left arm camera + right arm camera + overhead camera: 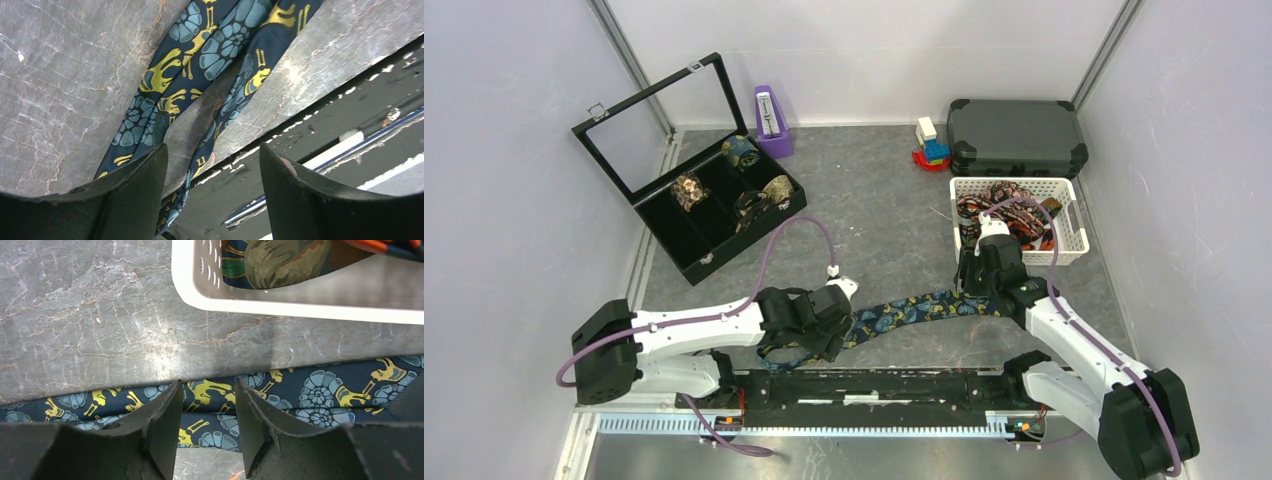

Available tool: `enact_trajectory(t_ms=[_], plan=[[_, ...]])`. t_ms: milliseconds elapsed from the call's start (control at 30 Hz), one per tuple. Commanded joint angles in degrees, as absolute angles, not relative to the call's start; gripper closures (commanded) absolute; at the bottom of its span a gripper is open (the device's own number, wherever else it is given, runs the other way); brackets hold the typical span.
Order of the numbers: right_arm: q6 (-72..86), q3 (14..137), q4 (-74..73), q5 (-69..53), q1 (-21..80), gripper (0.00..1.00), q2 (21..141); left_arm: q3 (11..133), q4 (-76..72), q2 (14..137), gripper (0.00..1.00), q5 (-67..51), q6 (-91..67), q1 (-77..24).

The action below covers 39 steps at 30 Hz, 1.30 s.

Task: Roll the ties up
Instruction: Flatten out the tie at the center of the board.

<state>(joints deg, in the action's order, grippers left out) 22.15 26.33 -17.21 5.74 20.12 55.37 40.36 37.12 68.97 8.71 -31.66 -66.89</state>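
Note:
A dark navy tie [914, 310] with blue and yellow figures lies stretched flat across the table between my two arms. My left gripper [839, 330] hangs open over its left end by the table's near edge. In the left wrist view the tie [200, 55] splits into two strands, and the thin one runs down between the spread fingers of that gripper [212, 155]. My right gripper [980, 280] stands open at the tie's right part. In the right wrist view its fingertips rest on the doubled tie [320, 390], and this gripper [207, 390] shows patterned cloth in its gap.
An open black box [664, 235] at the back left holds several rolled ties [690, 190]. A white basket [1014, 183] with loose ties stands just behind the right gripper, its rim [300, 305] close. A dark case [1016, 135], toy blocks [931, 145] and a purple object [771, 120] line the back.

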Motion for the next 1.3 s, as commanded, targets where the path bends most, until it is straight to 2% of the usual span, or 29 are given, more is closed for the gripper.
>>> enact_trajectory(t_ms=[0, 100, 200, 333, 400, 500, 533, 700, 867, 1033, 1267], plan=[[20.6, 25.9, -15.4, 3.9, 20.0, 0.51, 54.0, 39.7, 33.1, 70.7, 0.29, 7.7, -33.2, -67.1], [20.3, 25.8, -16.0, 4.4, 20.0, 0.51, 53.1, 40.2, 33.1, 74.3, 0.35, 6.2, -32.4, -67.1], [20.0, 25.3, -16.1, 4.6, 20.0, 0.5, 52.6, 40.7, 32.7, 76.2, 0.47, 5.8, -31.8, -67.1], [19.7, 24.8, -16.3, 4.9, 20.0, 0.5, 52.3, 41.2, 32.7, 77.3, 0.55, 6.4, -31.1, -67.1], [19.7, 24.7, -16.3, 4.9, 20.0, 0.5, 52.2, 41.8, 33.4, 77.5, 0.67, 6.7, -30.7, -67.1], [19.6, 24.8, -16.4, 5.3, 20.0, 0.5, 52.2, 43.7, 36.0, 77.5, 0.94, 7.3, -30.5, -67.1], [19.5, 24.8, -16.4, 5.4, 20.0, 0.5, 52.2, 44.4, 37.3, 77.3, 0.98, 7.4, -30.4, -67.1], [18.8, 25.2, -16.8, 6.8, 20.0, 0.5, 52.4, 47.6, 41.9, 74.6, 0.98, 7.4, -29.3, -65.8], [18.5, 25.4, -17.2, 8.0, 20.0, 0.5, 51.7, 47.7, 44.8, 72.0, 0.98, 4.9, -27.7, -59.1], [18.1, 25.5, -17.4, 8.4, 20.0, 0.5, 51.9, 47.1, 43.9, 73.4, 0.97, 0.2, -25.9, -51.3], [18.1, 26.2, -17.9, 7.4, 20.0, 0.5, 51.2, 46.9, 42.8, 79.2, 0.92, -1.1, -24.3, -47.5]])
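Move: The tie's narrow strand lies almost straight below the open left fingers, about 4 cm down and 1 cm back. The tie's broad folded band runs some 4 cm ahead and 5 cm to the right of this hand; the strand's outer bend is roughly 11 cm to its left and 1 cm back. The near table edge is about 4 cm behind. From the right hand, the strand is some 25 cm to the left, 12 cm back and 4 cm lower. The tie's narrow strand is pinched from above: the left hand sinks about 3 cm onto it and shuts its fingers. It then lifts some 4 cm and swings forward and to the left, about 5 cm forward in all, turning a little counter-clockwise, and carries the pinched strand away from the table's near edge, dipping slightly at the end. ##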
